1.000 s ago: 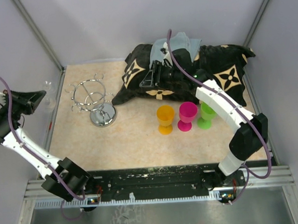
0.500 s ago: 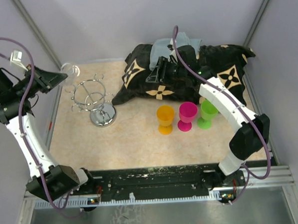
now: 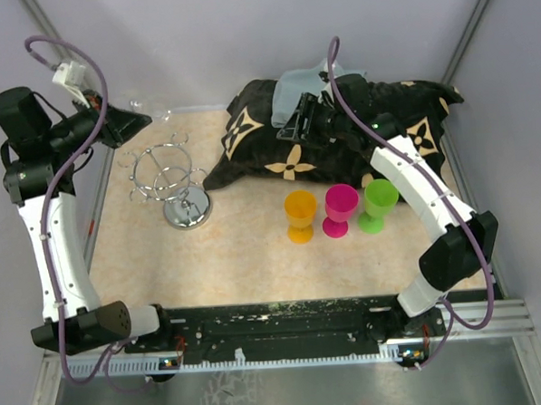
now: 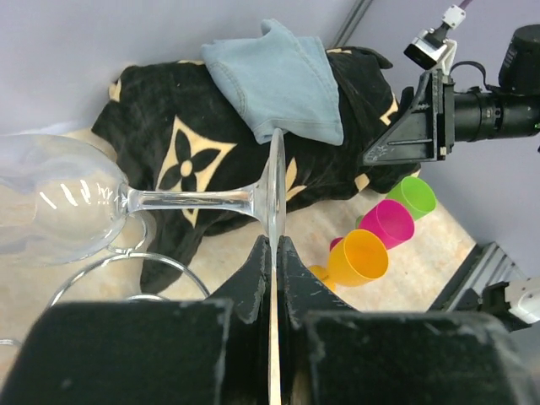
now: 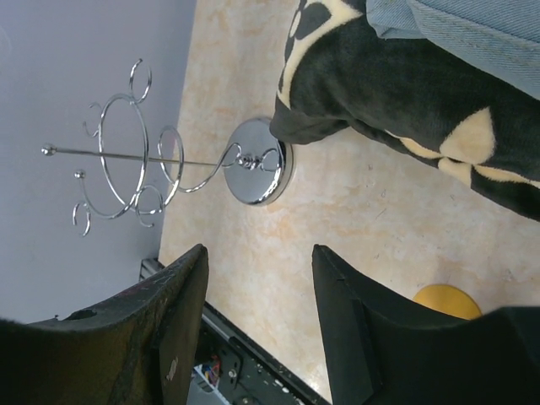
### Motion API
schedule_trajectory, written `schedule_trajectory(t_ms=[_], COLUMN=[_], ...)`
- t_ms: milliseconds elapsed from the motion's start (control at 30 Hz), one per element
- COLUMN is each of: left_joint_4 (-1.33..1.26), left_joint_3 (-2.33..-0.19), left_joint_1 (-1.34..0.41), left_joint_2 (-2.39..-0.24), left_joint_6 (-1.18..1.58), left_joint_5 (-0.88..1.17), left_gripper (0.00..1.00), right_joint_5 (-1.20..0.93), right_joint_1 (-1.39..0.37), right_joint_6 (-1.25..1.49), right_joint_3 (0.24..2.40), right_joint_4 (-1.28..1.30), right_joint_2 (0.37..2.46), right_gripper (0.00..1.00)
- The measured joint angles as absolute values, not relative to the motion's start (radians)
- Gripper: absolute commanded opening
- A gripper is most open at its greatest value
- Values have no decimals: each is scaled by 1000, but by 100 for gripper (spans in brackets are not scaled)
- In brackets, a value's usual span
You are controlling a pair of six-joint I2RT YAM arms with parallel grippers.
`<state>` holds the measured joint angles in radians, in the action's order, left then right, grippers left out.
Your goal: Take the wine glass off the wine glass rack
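The clear wine glass lies on its side in the air, its thin foot pinched edge-on between the black fingers of my left gripper. From above, the wine glass hangs at the back left, just beyond the chrome wine glass rack, clear of its loops. My left gripper is high beside it. The rack stands with no glass on it. My right gripper is open over the bag, with nothing between its fingers.
A black bag with beige flower marks lies at the back, a blue denim cloth on top. Orange, pink and green plastic goblets stand in a row right of centre. Walls close in left, right and behind.
My left arm has swung up and to the right from the left wall, carrying the wine glass to the back left behind the rack. My right arm rose slightly over the bag.
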<state>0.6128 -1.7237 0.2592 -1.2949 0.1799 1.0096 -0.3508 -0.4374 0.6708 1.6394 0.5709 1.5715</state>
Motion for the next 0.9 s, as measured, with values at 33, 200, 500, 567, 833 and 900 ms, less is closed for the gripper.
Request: schedule_trajectory(t_ms=[33, 200, 500, 567, 833, 900], left_joint_4=[622, 680, 762, 766, 779, 782], left_joint_3=[-1736, -1776, -1776, -1766, -1685, -1657], left_joint_1=[238, 112, -150, -205, -371, -403], left_joint_2=[-1297, -1304, -1308, -1308, -1306, -1303], left_joint_6=[152, 2, -272, -324, -530, -585], left_joint_5=[995, 926, 758, 726, 622, 597], left_gripper=[0, 0, 0, 0, 0, 0], right_joint_5=[-347, -340, -332, -327, -307, -303], right_joint_1=[-437, -428, -402, -401, -363, -344], right_joint_6=[669, 649, 572, 556, 506, 493], right_joint_3=[1639, 1684, 1966, 2022, 2144, 2177], right_joint_4=[571, 625, 740, 759, 884, 916], right_joint_2=[1571, 1574, 1647, 1672, 1727, 1734], right_gripper=[53, 53, 53, 53, 53, 53])
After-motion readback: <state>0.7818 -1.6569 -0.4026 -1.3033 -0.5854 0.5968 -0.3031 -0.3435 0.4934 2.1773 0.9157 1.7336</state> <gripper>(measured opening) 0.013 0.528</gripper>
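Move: Some 30 cm to the right of the left hand, which still holds the clear wine glass by its foot, stands the orange cup, about 7 cm farther back and 38 cm lower. The pink cup is roughly 9 cm to the right of the orange one and 1 cm farther out. The rack stands right under the left hand, its middle about 31 cm down. From the right hand, the orange cup lies about 11 cm back, 2 cm right and 24 cm below. Swinging about 14 cm to the right, the left hand carries the clear glass from over the rack towards the orange cup, then sinks some 7 cm as it goes; its wrist turns clockwise and rolls the left side up roughly 35 degrees, fingers still shut on the foot. The empty right hand, still half open, rises about 8 cm, then drifts right, away from the cups. ##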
